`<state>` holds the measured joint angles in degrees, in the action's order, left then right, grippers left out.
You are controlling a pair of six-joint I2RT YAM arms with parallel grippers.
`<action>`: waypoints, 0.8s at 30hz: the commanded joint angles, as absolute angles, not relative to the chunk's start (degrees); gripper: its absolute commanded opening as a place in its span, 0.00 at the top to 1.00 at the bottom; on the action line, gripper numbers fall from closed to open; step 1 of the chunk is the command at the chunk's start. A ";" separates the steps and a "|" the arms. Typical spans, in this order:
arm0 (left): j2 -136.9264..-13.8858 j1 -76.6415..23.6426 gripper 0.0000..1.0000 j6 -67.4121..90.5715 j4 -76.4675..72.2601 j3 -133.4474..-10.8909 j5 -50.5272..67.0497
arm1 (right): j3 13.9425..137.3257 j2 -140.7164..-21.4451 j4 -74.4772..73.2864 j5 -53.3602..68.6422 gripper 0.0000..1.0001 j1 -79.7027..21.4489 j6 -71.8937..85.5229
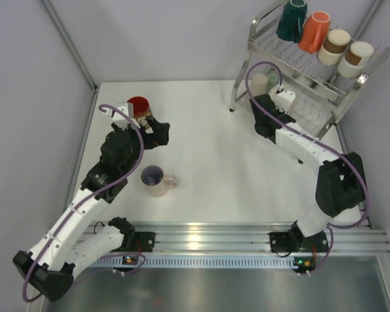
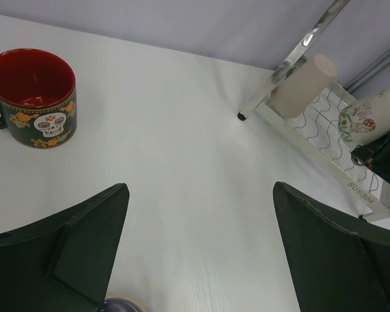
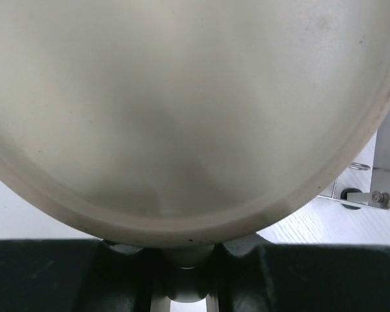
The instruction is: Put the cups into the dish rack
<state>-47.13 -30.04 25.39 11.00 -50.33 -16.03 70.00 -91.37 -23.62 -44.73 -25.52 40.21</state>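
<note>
The dish rack (image 1: 351,88) stands at the back right; its top tier carries a dark teal cup (image 1: 291,21), an orange cup (image 1: 314,31) and two beige-and-brown cups (image 1: 335,45). On the lower tier lies a pale cup (image 1: 259,83) (image 2: 303,84). My right gripper (image 1: 277,108) (image 3: 185,255) is shut on the handle of a white floral cup (image 1: 285,99) (image 2: 369,117) (image 3: 182,110) at that lower tier. My left gripper (image 1: 160,132) (image 2: 198,221) is open over bare table, just right of a red skull mug (image 1: 138,105) (image 2: 36,97). A pinkish cup (image 1: 158,181) stands nearer.
The rack's front leg (image 2: 242,116) rests on the white table (image 1: 208,143). Grey walls close in the left and back sides. A metal rail (image 1: 208,234) runs along the near edge between the arm bases.
</note>
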 commanded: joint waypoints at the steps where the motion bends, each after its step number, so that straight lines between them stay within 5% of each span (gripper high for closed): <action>1: -45.88 -29.88 0.02 25.49 10.63 -51.77 -16.96 | 74.27 -91.49 -16.44 -45.45 1.00 -23.83 38.85; 24: -41.66 -29.97 0.02 25.31 11.86 -50.27 -18.54 | 85.16 -105.03 -13.54 -40.88 1.00 -16.61 34.19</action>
<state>-42.63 -30.04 25.43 11.81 -50.15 -17.69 78.89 -105.62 -19.88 -38.68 -18.61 34.54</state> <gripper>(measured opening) 0.982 0.195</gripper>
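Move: On the lower shelf of the dish rack, the free spot for the mushroom mug that the right hand holds by its handle lies about 8 cm ahead of that hand, 3 cm to its right and 6 cm below. The beige cup stands some 9 cm ahead and 4 cm left of the hand, the green cup about 12 cm straight ahead, both roughly 6 cm lower. From the left hand the spot is some 18 cm ahead, 36 cm right and 22 cm below. Carrying the mushroom mug by its handle, mouth still facing back to the wrist, the right hand sinks first, easing forward and right, then levels off and pushes on forward into the lower shelf beside the beige cup: about 6 cm forward and 4 to 5 cm down in all. Its fingers tip some 5 degrees lower and keep their grip. The empty left hand, staying open, drifts about 2 cm up, back and left. ##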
